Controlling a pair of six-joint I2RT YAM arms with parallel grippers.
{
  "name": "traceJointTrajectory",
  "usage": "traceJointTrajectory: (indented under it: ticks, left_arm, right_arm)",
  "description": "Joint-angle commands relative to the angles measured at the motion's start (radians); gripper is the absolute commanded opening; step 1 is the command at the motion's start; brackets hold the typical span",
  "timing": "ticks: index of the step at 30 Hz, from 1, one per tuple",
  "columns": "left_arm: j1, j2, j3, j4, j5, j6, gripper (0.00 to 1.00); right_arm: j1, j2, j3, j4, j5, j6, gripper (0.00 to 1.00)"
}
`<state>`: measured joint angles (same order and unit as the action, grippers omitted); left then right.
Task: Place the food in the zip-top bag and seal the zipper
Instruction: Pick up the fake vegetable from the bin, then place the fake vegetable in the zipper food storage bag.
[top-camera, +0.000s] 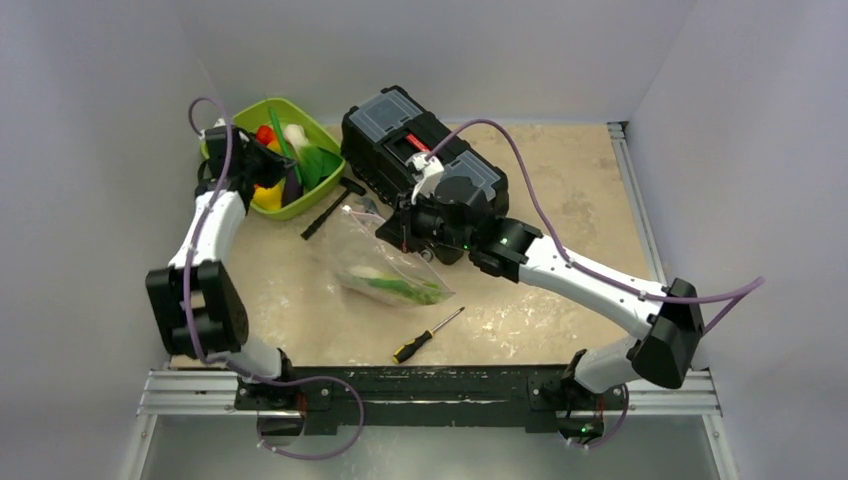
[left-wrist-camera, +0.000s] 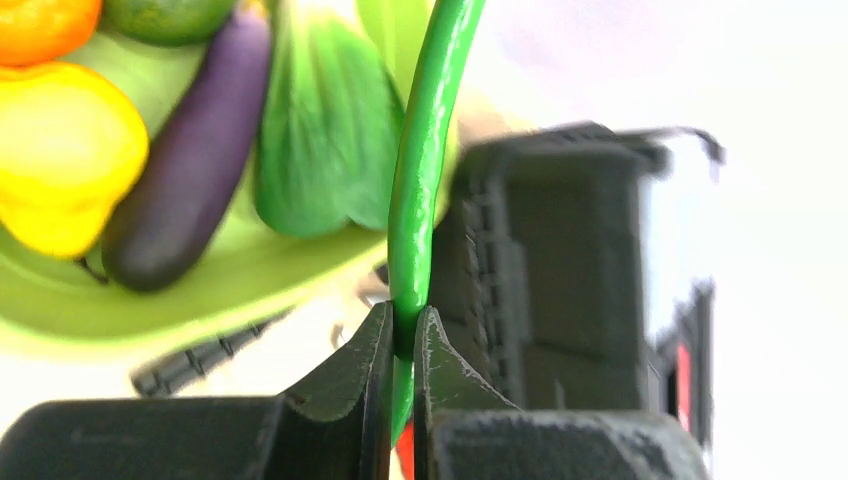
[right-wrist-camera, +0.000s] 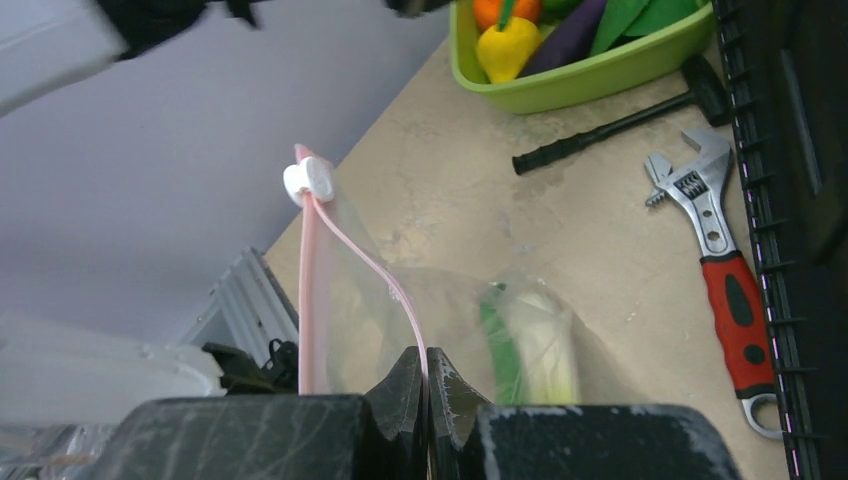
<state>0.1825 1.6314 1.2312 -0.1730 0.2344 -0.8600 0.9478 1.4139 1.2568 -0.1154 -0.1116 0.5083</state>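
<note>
My left gripper (left-wrist-camera: 403, 325) is shut on a long thin green stalk (left-wrist-camera: 425, 170), which rises from the jaws over the lime-green tray (left-wrist-camera: 200, 300). A purple eggplant (left-wrist-camera: 190, 170), a yellow pear (left-wrist-camera: 60, 150), an orange (left-wrist-camera: 40, 25) and green leafy pieces (left-wrist-camera: 320, 140) lie in the tray. My right gripper (right-wrist-camera: 427, 365) is shut on the pink zipper (right-wrist-camera: 365, 255) and holds the mouth of the clear zip-top bag (right-wrist-camera: 350, 330) up, its white slider (right-wrist-camera: 310, 180) at the top. A green-white leek (right-wrist-camera: 540, 345) lies inside the bag (top-camera: 385, 265).
A black toolbox (top-camera: 420, 150) stands at the back, right beside the right gripper (top-camera: 397, 230). A black hammer (right-wrist-camera: 610, 130) and a red-handled wrench (right-wrist-camera: 725, 270) lie between the tray (top-camera: 290, 205) and the toolbox. A screwdriver (top-camera: 428, 335) lies near the front edge.
</note>
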Motion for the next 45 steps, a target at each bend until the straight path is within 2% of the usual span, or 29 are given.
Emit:
traceJointTrajectory:
  ticks: [1, 4, 8, 14, 17, 20, 23, 27, 35, 41, 45]
  left_arm:
    - [-0.023, -0.274, -0.063, -0.214, 0.072, 0.106, 0.00]
    - [-0.023, -0.470, -0.106, -0.360, 0.120, 0.147, 0.00]
    - [-0.036, -0.692, -0.074, -0.617, 0.245, 0.178, 0.00]
    - [-0.073, -0.949, -0.019, -0.908, 0.362, 0.130, 0.00]
    - [-0.072, -1.029, -0.026, -0.974, 0.473, 0.052, 0.00]
    - [-0.072, -1.106, -0.004, -0.970, 0.563, -0.043, 0.00]
    - [-0.073, -1.120, 0.093, -1.042, 0.574, -0.053, 0.00]
    - [-0.073, -1.077, 0.178, -1.175, 0.647, -0.006, 0.00]
    - [-0.072, -1.034, 0.271, -1.432, 0.692, 0.070, 0.00]
    - [-0.072, -1.069, 0.180, -1.494, 0.755, -0.010, 0.00]
    - [-0.072, -1.078, 0.146, -1.536, 0.744, -0.098, 0.00]
  right_arm:
    - [-0.004, 0.048, 0.097, -0.047, 0.109, 0.021, 0.00]
    - [-0.003, 0.063, 0.128, -0.076, 0.188, 0.023, 0.00]
    - [-0.002, 0.065, 0.126, -0.062, 0.269, 0.033, 0.00]
    - [0.029, 0.085, 0.150, -0.039, 0.398, 0.082, 0.00]
    - [0.077, 0.111, 0.190, -0.021, 0.459, 0.105, 0.00]
    - [0.152, 0.135, 0.254, -0.037, 0.602, 0.094, 0.00]
    - [0.223, 0.143, 0.313, -0.042, 0.772, 0.038, 0.00]
    - [0.240, 0.130, 0.331, -0.023, 0.847, -0.043, 0.00]
    - [0.290, 0.132, 0.272, 0.101, 0.843, -0.064, 0.00]
    - [0.329, 0.152, 0.229, 0.204, 0.879, -0.037, 0.00]
    - [0.356, 0.156, 0.235, 0.219, 0.926, -0.046, 0.00]
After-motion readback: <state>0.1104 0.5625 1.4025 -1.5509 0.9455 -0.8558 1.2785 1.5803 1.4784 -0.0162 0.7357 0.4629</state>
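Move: The left hand already holds the green vegetable over the near part of the bin; the bag mouth it is bound for lies about 21 cm back, 18 cm to the right and 10 cm higher. The eggplant is some 4 cm ahead, 3 cm left and 14 cm below this hand, the hammer about 8 cm right, 1 cm back, 17 cm below. From the right hand, gripping the bag's rim, the vegetable's middle lies about 28 cm ahead, 23 cm left, 9 cm lower. Keeping its pinch on the green vegetable, the left hand sweeps about 45 cm back from the bin, some 17 cm right and as much up, passing to the near side of the bag mouth and turning roughly 40 degrees clockwise, so the far tip points at the opening. The right hand, still pinching the rim, goes about 5 cm forward, then back, left and up, turning the bag nearly 30 degrees clockwise. ##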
